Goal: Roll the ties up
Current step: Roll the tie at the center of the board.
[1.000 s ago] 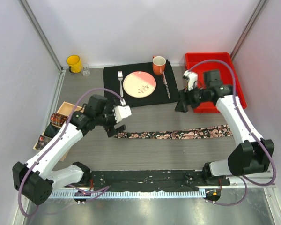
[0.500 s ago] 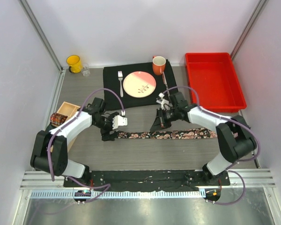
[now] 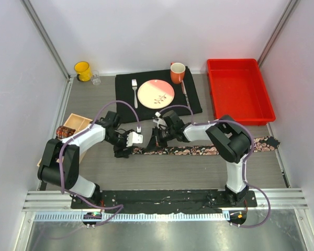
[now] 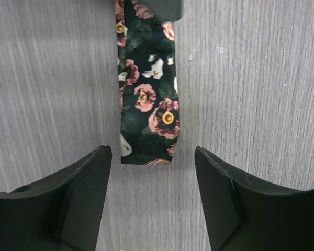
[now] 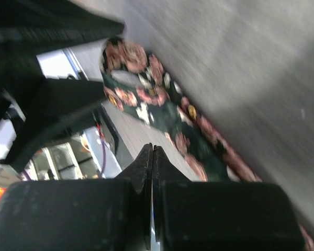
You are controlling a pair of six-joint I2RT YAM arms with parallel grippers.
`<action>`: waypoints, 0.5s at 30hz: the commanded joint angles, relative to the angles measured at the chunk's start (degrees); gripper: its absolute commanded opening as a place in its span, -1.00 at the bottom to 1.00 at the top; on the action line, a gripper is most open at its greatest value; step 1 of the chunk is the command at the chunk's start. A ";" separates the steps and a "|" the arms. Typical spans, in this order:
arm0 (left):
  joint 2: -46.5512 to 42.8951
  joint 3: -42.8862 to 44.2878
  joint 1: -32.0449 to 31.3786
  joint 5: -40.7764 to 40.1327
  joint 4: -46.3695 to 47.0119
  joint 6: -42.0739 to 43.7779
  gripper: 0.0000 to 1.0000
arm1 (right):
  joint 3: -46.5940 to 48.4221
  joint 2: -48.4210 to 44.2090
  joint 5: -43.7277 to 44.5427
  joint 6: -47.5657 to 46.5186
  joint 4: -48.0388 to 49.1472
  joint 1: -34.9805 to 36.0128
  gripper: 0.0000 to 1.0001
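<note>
A long tie [image 3: 199,150], black with pink-beige flowers, lies across the table from left to right, its left end folded back over itself in a loop. Its narrow left end [image 4: 146,104] sits just ahead of my left gripper [image 4: 153,157], which stands open, one finger [image 4: 89,198] on each side, nothing between them. That gripper [image 3: 123,150] is low over the table at the tie's left end. My right gripper [image 3: 154,141] hovers close by over the left part of the tie [image 5: 162,112]. Its jaws [image 5: 152,151] are shut flat together and hold nothing. A dark red-brown coiled tie [image 3: 64,132] rests in the wooden box [image 3: 77,121] at the left.
Behind the tie lies a black placemat [image 3: 193,99] with a pink plate [image 3: 155,94], fork [image 3: 134,93] and knife [image 3: 185,94]. An orange mug [image 3: 177,72] stands at its back. A yellow mug [image 3: 82,70] sits far left, a red bin [image 3: 239,89] at the right.
The right arm swung from the red bin leftward to the tie's left part and shut its jaws. The left gripper came down to the tie's left end and its jaws narrowed.
</note>
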 commanded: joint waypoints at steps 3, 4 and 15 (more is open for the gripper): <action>-0.17 -0.95 0.33 0.87 2.42 0.52 0.25 | 5.27 4.44 2.59 2.44 5.25 0.57 -0.98; -0.17 -0.86 0.33 0.87 2.42 0.34 0.13 | 5.37 5.23 2.51 2.44 5.07 0.57 -0.99; -3.25 3.80 -1.24 6.32 -1.36 -4.49 -0.20 | 8.17 7.52 6.29 -4.58 -2.22 0.84 -0.99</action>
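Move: The tie's free left end lies almost between the left hand's open fingers, about 1 cm to its right and 1 cm below. From the right hand, the stretch of tie it goes for is roughly 2 cm ahead, 2 cm left and 3 cm down, and the free end some 8 cm left and 2 cm ahead. The plate sits about 25 cm ahead and 12 cm right of the left hand; the wooden box is some 25 cm to that hand's left, 2 cm ahead. The tie's left end is pinched across its width by the left fingers, which close on it almost in place and then begin to rise, about 1 cm. Meanwhile the right hand, fingers still shut and slanting left and down, sinks about 2.5 cm, going some 2 cm forward and a little left, to bring its tips down onto the tie a few centimetres right of that end. ##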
